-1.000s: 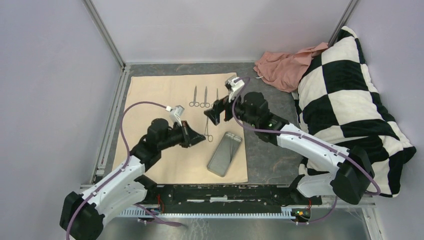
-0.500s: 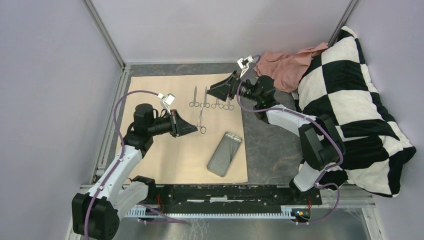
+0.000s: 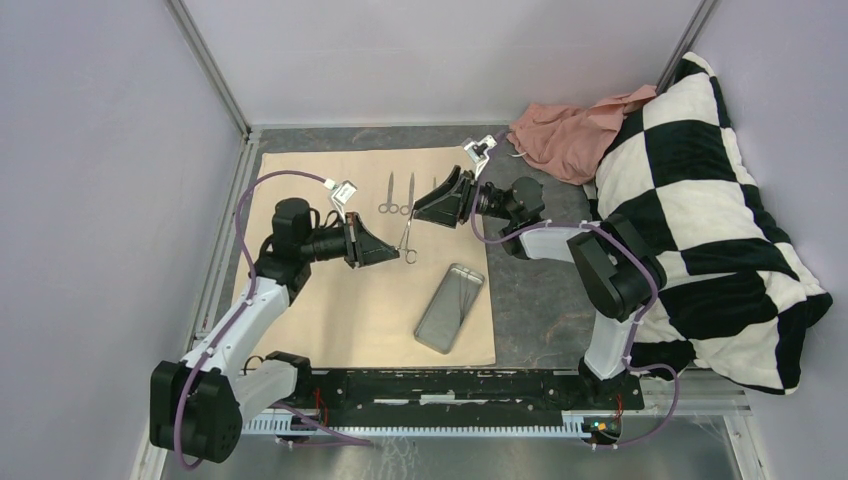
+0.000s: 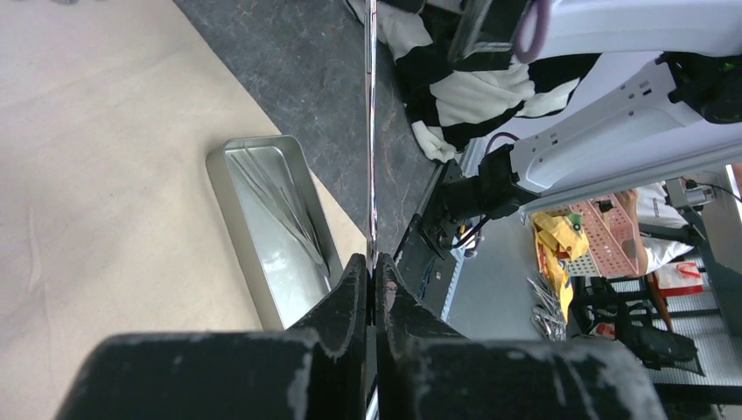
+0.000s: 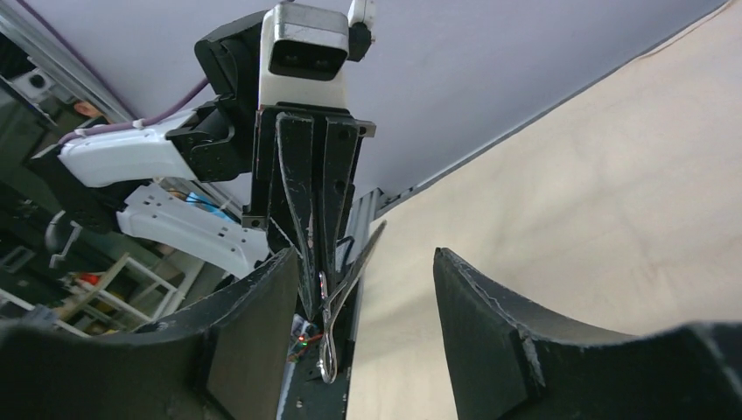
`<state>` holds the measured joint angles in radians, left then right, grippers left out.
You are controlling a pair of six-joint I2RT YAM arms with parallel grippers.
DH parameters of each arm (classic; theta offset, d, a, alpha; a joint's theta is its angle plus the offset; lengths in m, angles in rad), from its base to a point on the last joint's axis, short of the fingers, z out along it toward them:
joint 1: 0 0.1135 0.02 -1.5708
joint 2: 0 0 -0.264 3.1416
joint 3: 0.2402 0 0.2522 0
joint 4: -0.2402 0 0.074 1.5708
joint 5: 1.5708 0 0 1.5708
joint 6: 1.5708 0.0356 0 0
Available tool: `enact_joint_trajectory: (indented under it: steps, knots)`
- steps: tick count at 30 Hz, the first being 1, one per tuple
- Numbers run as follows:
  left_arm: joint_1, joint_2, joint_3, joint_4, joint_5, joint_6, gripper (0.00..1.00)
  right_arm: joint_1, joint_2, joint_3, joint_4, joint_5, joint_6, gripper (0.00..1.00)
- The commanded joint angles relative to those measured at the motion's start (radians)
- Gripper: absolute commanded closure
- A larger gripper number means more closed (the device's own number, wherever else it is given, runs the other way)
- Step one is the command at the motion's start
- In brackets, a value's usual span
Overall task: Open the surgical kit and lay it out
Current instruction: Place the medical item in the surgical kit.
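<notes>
The beige cloth wrap (image 3: 330, 300) lies spread flat on the table. The steel tray (image 3: 450, 307) rests on its near right part, and the left wrist view shows slim instruments lying inside the tray (image 4: 262, 219). Two scissor-handled instruments (image 3: 398, 194) lie side by side at the back of the cloth. My left gripper (image 3: 392, 254) is shut on another silver instrument (image 3: 406, 236) and holds it above the cloth; its shank (image 4: 370, 131) runs straight out from the jaws. My right gripper (image 3: 418, 212) stands open just beyond that instrument, whose ring (image 5: 331, 346) shows between the right fingers, apart from both.
A crumpled pink cloth (image 3: 565, 130) and a black-and-white checked pillow (image 3: 700, 200) lie at the right. Dark table surface (image 3: 540, 290) borders the wrap. Grey walls and metal frame posts (image 3: 210, 70) close in the left and back. The arms' mounting rail (image 3: 450, 385) runs along the near edge.
My right gripper came back from the rear instrument row toward the left gripper and narrowed its jaws somewhat. My left gripper, still holding its instrument, drew left and then edged toward the right gripper.
</notes>
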<state>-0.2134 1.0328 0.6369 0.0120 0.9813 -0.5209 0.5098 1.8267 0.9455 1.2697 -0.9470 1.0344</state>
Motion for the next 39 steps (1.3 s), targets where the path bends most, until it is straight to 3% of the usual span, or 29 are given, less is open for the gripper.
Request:
enact_joint_trajectory:
  steps: [1,6,9,18,21,24,36,39]
  knots:
    - [0.005,0.005,0.015,0.134,0.057,-0.036,0.98,0.023,0.051,0.026,0.248,-0.079,0.129,0.37]
    - [0.005,-0.003,-0.014,0.169,0.06,-0.066,0.98,0.051,0.035,0.031,0.117,-0.051,0.006,0.46]
    - [0.005,-0.009,-0.024,0.166,0.06,-0.068,0.98,0.055,0.032,0.025,0.144,-0.046,0.021,0.55]
    - [0.004,-0.017,-0.024,0.117,0.058,-0.043,0.98,0.052,0.024,0.004,0.221,-0.033,0.076,0.61]
    - [0.005,-0.019,-0.023,0.107,0.058,-0.038,0.98,0.048,0.029,0.005,0.222,-0.035,0.074,0.74]
    - [0.004,-0.019,-0.024,0.096,0.059,-0.029,0.98,0.041,0.042,0.008,0.228,-0.039,0.084,0.8]
    - [0.005,-0.02,-0.029,0.068,0.062,-0.013,0.98,0.035,0.06,0.013,0.245,-0.039,0.096,0.74]
    - [0.005,-0.02,-0.028,0.062,0.053,-0.015,0.98,0.034,0.065,0.02,0.25,-0.053,0.096,0.85]
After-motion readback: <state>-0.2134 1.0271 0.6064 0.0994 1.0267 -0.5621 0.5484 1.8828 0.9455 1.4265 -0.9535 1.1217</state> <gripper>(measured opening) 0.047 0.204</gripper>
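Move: Just back of the right hand is the medical item, held upright-ish in the left fingers; its middle is about 4 cm back, 2 cm left and 3 cm below the right hand point. Under that hand lie the metal tray, some 19 cm back, 6 cm right and 22 cm below, and the nearest laid-out scissors, about 5 cm ahead, 2 cm left and 22 cm down. From the left hand, the item's middle is roughly 4 cm ahead, 2 cm right and 3 cm higher. Closing in on the free, upper end of the held item, the right hand eases about 2 cm back and 2 cm left, dipping 1 cm and coming back up, while its wide-open fingers narrow to nearly shut around the shank. It then creeps slightly right. The left hand stays almost in place, keeping its pinch near the finger rings and presenting the shank. ##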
